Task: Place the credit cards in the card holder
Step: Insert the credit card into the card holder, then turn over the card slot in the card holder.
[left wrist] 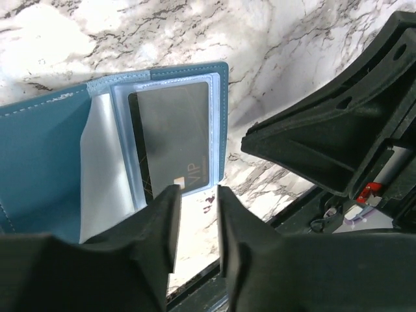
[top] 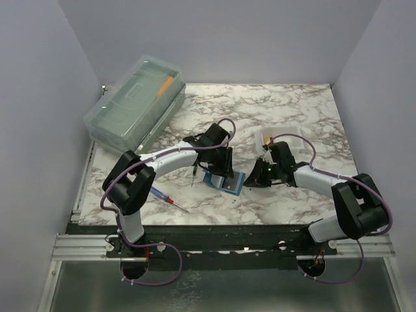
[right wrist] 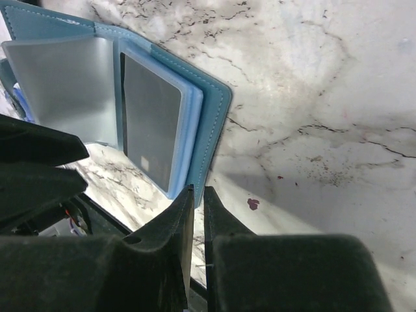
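Observation:
The teal card holder [top: 229, 184] lies open on the marble table between my two arms, its clear inner sleeves showing. A dark credit card [left wrist: 172, 136] marked VIP sits inside one clear sleeve, and it appears again in the right wrist view [right wrist: 151, 123]. My left gripper [left wrist: 197, 195] hovers just off the sleeve's near edge, open by a narrow gap with nothing between its fingers. My right gripper [right wrist: 197, 195] is shut on nothing, just off the right edge of the holder's teal cover [right wrist: 211, 110]. In the top view, the left gripper [top: 223, 174] and right gripper [top: 250, 179] flank the holder.
A big clear lidded box [top: 136, 104] stands at the back left. A blue and red screwdriver [top: 170, 198] lies front left, with a dark screwdriver [top: 194, 174] beside the left gripper. A small white tray [top: 276, 140] sits behind the right gripper.

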### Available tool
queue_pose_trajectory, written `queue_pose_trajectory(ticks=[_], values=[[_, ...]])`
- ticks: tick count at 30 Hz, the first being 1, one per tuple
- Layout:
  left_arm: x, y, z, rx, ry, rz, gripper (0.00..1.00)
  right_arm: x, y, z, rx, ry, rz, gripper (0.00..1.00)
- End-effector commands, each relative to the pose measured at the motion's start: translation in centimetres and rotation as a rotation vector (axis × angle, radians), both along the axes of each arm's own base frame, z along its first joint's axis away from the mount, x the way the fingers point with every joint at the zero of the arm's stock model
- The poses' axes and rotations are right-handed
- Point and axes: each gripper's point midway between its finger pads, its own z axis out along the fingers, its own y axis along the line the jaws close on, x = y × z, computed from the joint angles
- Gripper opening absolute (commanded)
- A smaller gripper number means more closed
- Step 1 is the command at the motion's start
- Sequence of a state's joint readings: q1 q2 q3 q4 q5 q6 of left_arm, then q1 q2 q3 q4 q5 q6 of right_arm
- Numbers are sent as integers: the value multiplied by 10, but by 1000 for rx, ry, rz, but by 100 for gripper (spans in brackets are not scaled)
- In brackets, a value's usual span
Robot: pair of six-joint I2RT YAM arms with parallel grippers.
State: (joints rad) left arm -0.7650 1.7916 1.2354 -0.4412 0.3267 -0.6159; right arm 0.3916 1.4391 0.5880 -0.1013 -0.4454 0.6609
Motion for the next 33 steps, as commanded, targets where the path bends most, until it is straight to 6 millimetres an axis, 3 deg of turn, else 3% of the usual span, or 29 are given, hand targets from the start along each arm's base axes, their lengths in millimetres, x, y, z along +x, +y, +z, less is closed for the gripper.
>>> queue_pose_trajectory(ticks=[1,4,6,9,22,33], values=[[4,-3,-8,-39,21,22,25,7,12,18,66,-30,12,13],[8,2,-22,-15,15,43,14,7,15,21,89,-33,20,15],[11,4,-27,-5,11,53,6,6,17,23,107,-34,24,23],[13,9,-34,10,2,68,0,6,19,24,117,-38,25,28],[14,34,-61,61,13,118,0,10,32,27,210,-34,30,37],[10,34,-69,56,36,114,0,10,36,30,243,-24,33,39]])
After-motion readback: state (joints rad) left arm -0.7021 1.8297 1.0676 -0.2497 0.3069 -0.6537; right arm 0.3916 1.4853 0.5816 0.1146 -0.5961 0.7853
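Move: The credit card in its clear sleeve on the card holder's right half has its middle about 5 cm below the left gripper, roughly 1 cm ahead and 1 cm to the right. The card holder's spine is about 3 cm left of that gripper and 1 cm ahead; the green screwdriver lies some 13 cm left and 6 cm ahead. From the right gripper, near the holder's near right corner, the same card is about 5 cm left, 2 cm ahead and 2 cm lower. Shut the left gripper and lower it about 5 cm, drifting left and a little forward, to set its closed tips on the card's inner edge beside the spine. Meanwhile bring the right gripper about 3 cm left and nearly as far up towards the sleeve, rolling its left side up some 10 degrees and opening its fingers partway around the sleeve's near right corner. ##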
